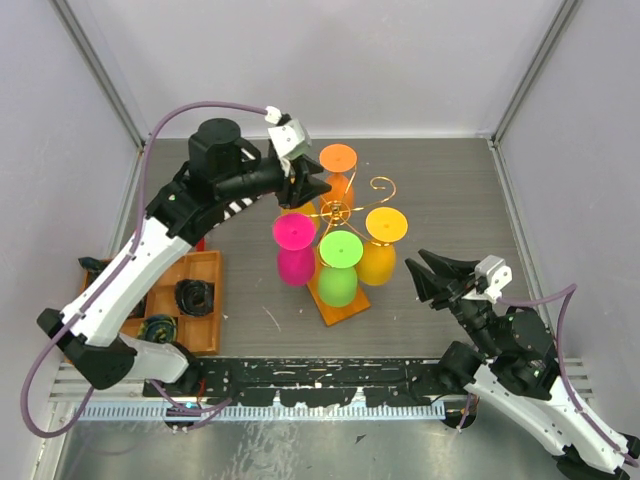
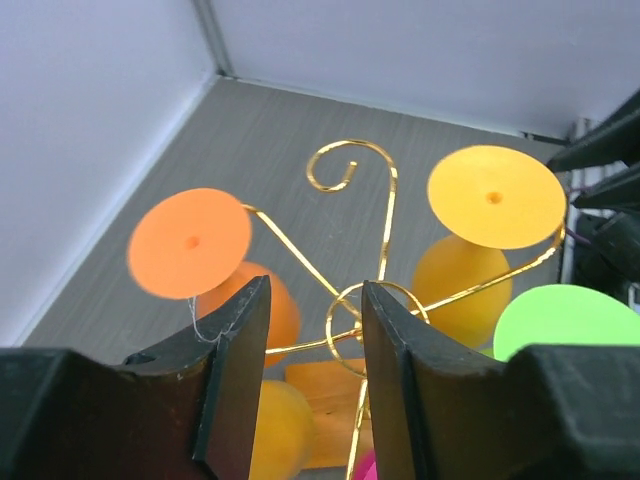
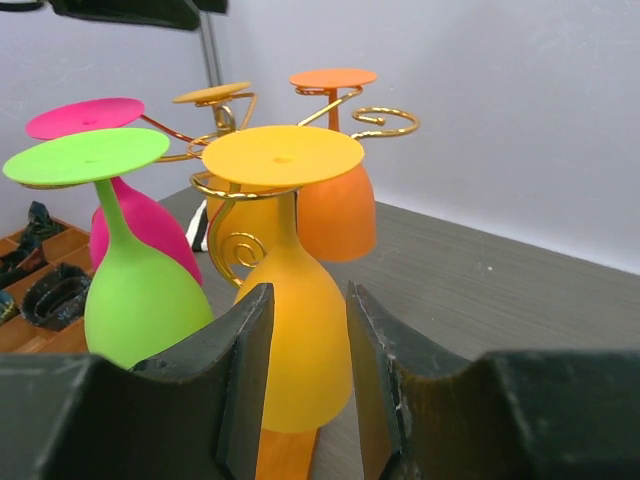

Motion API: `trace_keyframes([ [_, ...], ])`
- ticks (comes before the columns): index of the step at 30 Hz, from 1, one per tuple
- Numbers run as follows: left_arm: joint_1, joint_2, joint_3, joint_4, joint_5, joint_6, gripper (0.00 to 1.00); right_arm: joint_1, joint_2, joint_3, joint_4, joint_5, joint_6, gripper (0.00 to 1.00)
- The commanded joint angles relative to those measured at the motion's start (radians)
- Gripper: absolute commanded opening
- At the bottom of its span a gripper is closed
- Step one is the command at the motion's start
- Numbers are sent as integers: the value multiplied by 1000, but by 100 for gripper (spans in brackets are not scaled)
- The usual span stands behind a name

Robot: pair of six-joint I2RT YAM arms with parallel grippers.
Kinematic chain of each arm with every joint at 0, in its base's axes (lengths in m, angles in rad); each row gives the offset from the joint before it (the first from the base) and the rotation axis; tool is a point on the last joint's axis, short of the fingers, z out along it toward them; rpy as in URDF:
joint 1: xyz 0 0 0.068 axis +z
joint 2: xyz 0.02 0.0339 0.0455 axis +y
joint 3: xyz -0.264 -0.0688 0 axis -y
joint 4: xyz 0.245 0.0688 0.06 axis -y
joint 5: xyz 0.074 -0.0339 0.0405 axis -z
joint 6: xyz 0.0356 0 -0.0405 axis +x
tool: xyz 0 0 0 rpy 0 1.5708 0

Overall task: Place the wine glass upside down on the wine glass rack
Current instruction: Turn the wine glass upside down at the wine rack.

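Note:
The wine glass rack, gold wire on a wooden base, stands mid-table with several glasses hanging upside down: orange, yellow, green and pink. Another yellow wine glass hangs on the rack's far-left arm, right under my left gripper, its bowl showing below the fingers. That gripper is open above the rack's hub and grips nothing. One curled arm is bare. My right gripper is open and empty, right of the rack, facing the near yellow glass.
A compartmented wooden tray holding dark items sits at the left, beside the left arm. White walls close in the back and both sides. A black perforated strip runs along the near edge between the arm bases.

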Motion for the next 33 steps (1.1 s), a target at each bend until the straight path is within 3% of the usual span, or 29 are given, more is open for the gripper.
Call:
trace_keyframes([
  [1, 4, -88, 5, 55, -214, -63, 49, 2, 4, 42, 4, 74, 29, 41],
  [7, 4, -233, -83, 44, -509, -131, 56, 3, -2, 37, -8, 99, 44, 41],
  [11, 8, -304, -119, -50, -778, -201, 63, 2, 4, 33, -18, 114, 58, 41],
  [23, 64, -392, -354, -245, -1263, -380, 65, 2, 110, 75, -95, 244, 169, 41],
  [26, 105, -374, -423, -257, -1283, -435, 67, 2, 145, 90, -125, 287, 203, 41],
  [33, 294, -269, -509, -220, -1113, -512, 73, 2, 234, 152, -239, 369, 289, 44],
])
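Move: The red wine glass lies on the table some 41 cm to the left of the empty left hand, about 12 cm farther out and roughly 37 cm below. The wooden tray sits about 20 cm nearer the base than that glass, and the striped cloth about 15 cm beyond it and 13 cm to its right. The rack's hub is about 5 cm back, 3 cm to the right and 10 cm below the left hand. From the right hand the red glass is roughly 60 cm left, 23 cm out, 28 cm down. The left hand leaves the rack for the red glass, swinging about 28 cm left, first rising some 5 cm and then dropping about 20, while its wrist turns about 85 degrees counter-clockwise to point forward and downward and its fingers open wider. The empty right hand, beside the rack, sinks and eases forward about 4 cm each, tipping down some 20 degrees. ##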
